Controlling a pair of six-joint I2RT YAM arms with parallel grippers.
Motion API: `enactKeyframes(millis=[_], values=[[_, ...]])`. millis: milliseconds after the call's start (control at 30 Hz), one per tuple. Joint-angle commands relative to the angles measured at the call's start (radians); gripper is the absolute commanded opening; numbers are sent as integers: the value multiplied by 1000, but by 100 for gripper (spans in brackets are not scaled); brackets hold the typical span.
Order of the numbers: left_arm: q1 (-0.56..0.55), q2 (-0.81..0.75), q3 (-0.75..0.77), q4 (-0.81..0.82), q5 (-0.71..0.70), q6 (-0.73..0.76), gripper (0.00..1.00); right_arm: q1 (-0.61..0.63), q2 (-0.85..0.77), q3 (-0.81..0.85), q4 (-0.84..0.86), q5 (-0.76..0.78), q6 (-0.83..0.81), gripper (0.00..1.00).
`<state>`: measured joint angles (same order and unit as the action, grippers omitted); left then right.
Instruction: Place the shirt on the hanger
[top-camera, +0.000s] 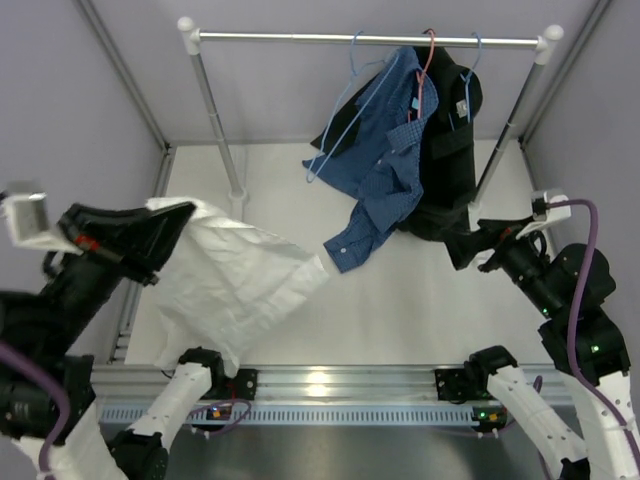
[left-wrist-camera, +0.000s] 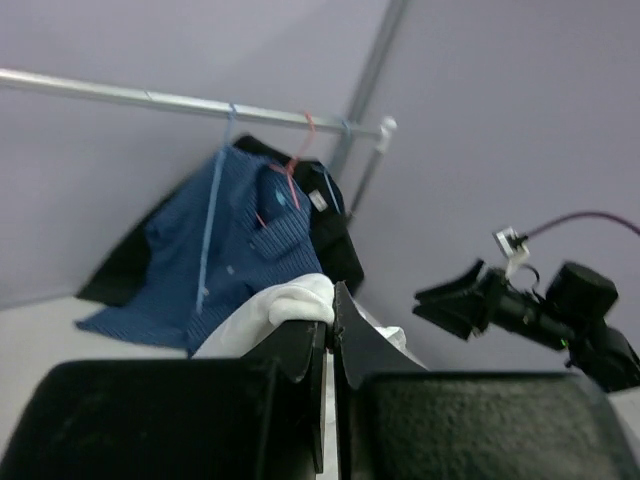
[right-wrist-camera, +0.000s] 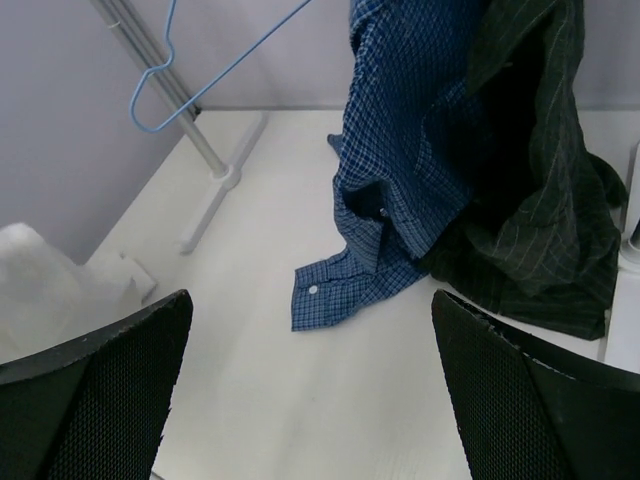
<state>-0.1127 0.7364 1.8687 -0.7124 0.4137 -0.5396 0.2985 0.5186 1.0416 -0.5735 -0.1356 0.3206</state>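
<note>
My left gripper (top-camera: 185, 212) is shut on an edge of the white shirt (top-camera: 235, 280), which hangs from it and drapes toward the table centre. In the left wrist view the jaws (left-wrist-camera: 333, 310) pinch a white fold (left-wrist-camera: 275, 305). The thin light-blue hanger (top-camera: 351, 62) hangs bare on the rail, left of a blue checked shirt (top-camera: 385, 160); its wire also shows in the right wrist view (right-wrist-camera: 165, 90). My right gripper (top-camera: 470, 250) stands open above the table at the right, nothing between its fingers (right-wrist-camera: 310, 300).
The rail (top-camera: 370, 38) spans the back on two posts (top-camera: 215, 110). The blue checked shirt hangs from a red hanger (top-camera: 428, 60), its cuff (right-wrist-camera: 345, 285) lying on the table. A black garment (top-camera: 450, 150) hangs beside it on another blue hanger.
</note>
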Motion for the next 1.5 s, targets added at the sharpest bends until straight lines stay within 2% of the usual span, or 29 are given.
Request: enactKeyframes(millis=[0,67,100,133,200,300,400,500,533,633,700,733,767,867,900,933,967,1000,1033,1067,1133,1167,1200,1267,1333,1467], values=[[2,159,-122,-36,344,-79,0,-6,-6,22,-14,-105,-44,100],[2,155,-179,-19,373,-97,0,-7,-9,8,-12,-206,-66,99],[2,147,-216,2,384,-114,0,-7,-6,-14,-14,-323,-66,99],[2,129,-294,26,398,-144,0,-6,-2,-28,-12,-372,-66,100],[2,116,-357,66,434,-163,0,-7,-8,-78,-3,-438,-54,99],[1,119,-449,67,418,-166,0,-7,-43,-161,33,-475,-25,99],[-25,161,-595,74,288,-165,0,-7,-63,-251,72,-504,17,100],[-172,247,-744,100,-81,-215,0,-7,-71,-361,151,-568,80,100],[-242,268,-785,173,-236,-238,0,-7,-72,-392,184,-602,99,99],[-263,359,-897,273,-386,-358,0,10,-71,-511,352,-709,211,97],[-263,415,-922,355,-464,-419,0,71,-66,-560,408,-675,251,98],[-263,435,-927,404,-460,-425,0,105,-62,-572,419,-644,255,98],[-266,463,-919,463,-442,-434,0,185,-60,-598,434,-559,277,97],[-292,631,-780,488,-423,-398,0,341,-20,-621,492,-385,281,97],[-289,679,-742,473,-394,-375,2,472,-3,-621,507,-237,270,97],[-288,746,-670,449,-371,-364,51,543,50,-615,550,-173,217,98],[-288,765,-637,406,-375,-358,75,623,82,-605,558,-92,180,99],[-288,767,-616,308,-432,-353,95,783,163,-559,552,101,143,100],[-286,724,-620,279,-475,-352,98,856,207,-527,529,199,59,99],[-285,686,-637,254,-516,-346,98,983,257,-464,520,350,19,99],[-268,591,-683,185,-637,-338,98,1072,414,-399,530,436,-79,99],[-256,487,-719,154,-677,-327,98,1138,467,-344,549,477,-110,99],[-224,438,-730,84,-743,-321,98,1169,559,-319,563,500,-138,99],[-187,294,-737,12,-789,-278,98,1241,644,-249,638,548,-230,99],[-150,212,-720,-82,-870,-243,98,1263,760,-200,662,554,-297,99],[-143,110,-614,-241,-974,-136,98,1278,949,-56,686,463,-411,99]])
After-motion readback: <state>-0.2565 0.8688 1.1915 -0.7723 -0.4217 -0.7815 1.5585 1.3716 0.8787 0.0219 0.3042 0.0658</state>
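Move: High above the table, the left hand holds the white shirt; its landing place on the tabletop is about 28 cm ahead, 10 right and 52 below. At that depth, the rack's left foot lies roughly 29 cm ahead and 4 left, the hung blue shirt's sleeve end some 25 ahead and 21 right. From the open right hand, the white shirt's middle is around 35 cm left, 4 back and 6 lower. Swinging the held white shirt down about 45 cm and forward to the open table, the left hand tips its fingers steeply down, opens wide low over the table, then withdraws up, left and back. The right hand, staying open, sweeps left about 30 cm, down and somewhat back to the shirt's near edge, turning counter-clockwise and rolling its left side down. ##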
